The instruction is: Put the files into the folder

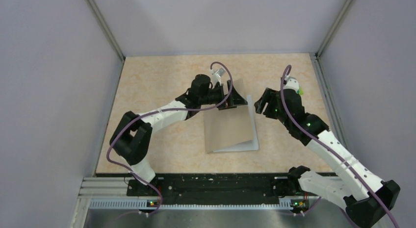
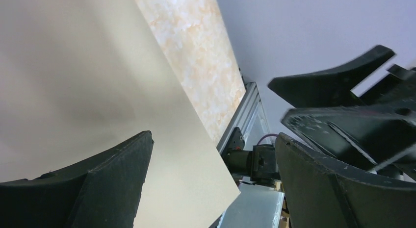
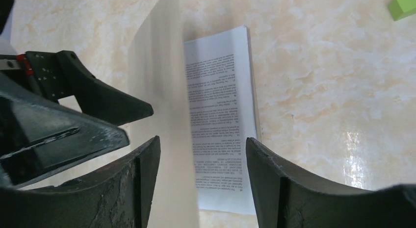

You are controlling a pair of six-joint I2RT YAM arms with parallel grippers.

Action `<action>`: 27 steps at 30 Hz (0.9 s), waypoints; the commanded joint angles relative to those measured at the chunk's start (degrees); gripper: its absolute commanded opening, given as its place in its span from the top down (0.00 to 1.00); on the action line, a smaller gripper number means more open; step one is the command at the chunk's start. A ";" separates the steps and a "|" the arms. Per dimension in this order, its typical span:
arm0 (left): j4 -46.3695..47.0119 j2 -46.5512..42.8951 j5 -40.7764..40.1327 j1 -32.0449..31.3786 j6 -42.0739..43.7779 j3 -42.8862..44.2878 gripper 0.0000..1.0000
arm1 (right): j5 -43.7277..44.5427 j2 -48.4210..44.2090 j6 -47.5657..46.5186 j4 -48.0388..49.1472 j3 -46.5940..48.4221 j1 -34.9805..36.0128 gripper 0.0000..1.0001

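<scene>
The tan folder (image 1: 225, 127) lies mid-table with its cover raised at a slant. The white printed files (image 1: 245, 146) show under it along its right and near edges. My left gripper (image 1: 230, 98) is at the cover's far edge, jaws wide open. In the left wrist view the cover (image 2: 98, 90) fills the left side, and its corner reaches between the fingers of the left gripper (image 2: 213, 139), unclamped. My right gripper (image 1: 260, 106) hovers just right of the folder, open and holding nothing. In the right wrist view, the files (image 3: 221, 115) and the blurred cover (image 3: 157, 90) lie beyond the right gripper (image 3: 203, 142).
A small green block (image 3: 402, 5) sits on the table to the right of the files, and also shows beside the right wrist (image 1: 299, 90). Grey walls close in the table on three sides. The two grippers are close together over the folder's far end.
</scene>
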 commanded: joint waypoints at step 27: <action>-40.97 -17.67 -40.02 1.91 20.54 -1.72 0.01 | -3.74 18.71 -2.45 11.00 -0.07 -0.47 0.03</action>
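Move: Roughly 17 cm below the left hand and 2 cm to its left, nearly level with it in reach, lies the middle of the folder, its flap still half raised under that hand's open fingers; the files lie inside at practically the same spot. From the right hand the folder's middle is about 9 cm left, 2 cm ahead and 19 cm below; the toy blocks are some 19 cm right of that hand, 17 cm ahead. Pressing the raised flap down towards the files with its wide-open fingers, the left hand sinks about 11 cm, then draws back to its left by some 12 cm across the folder, lifting a little as its fingers tip downward and it turns counter-clockwise. The right hand sinks about 10 cm towards the folder's right side, easing slightly left and forward, fingers tipping down and opening wide. ##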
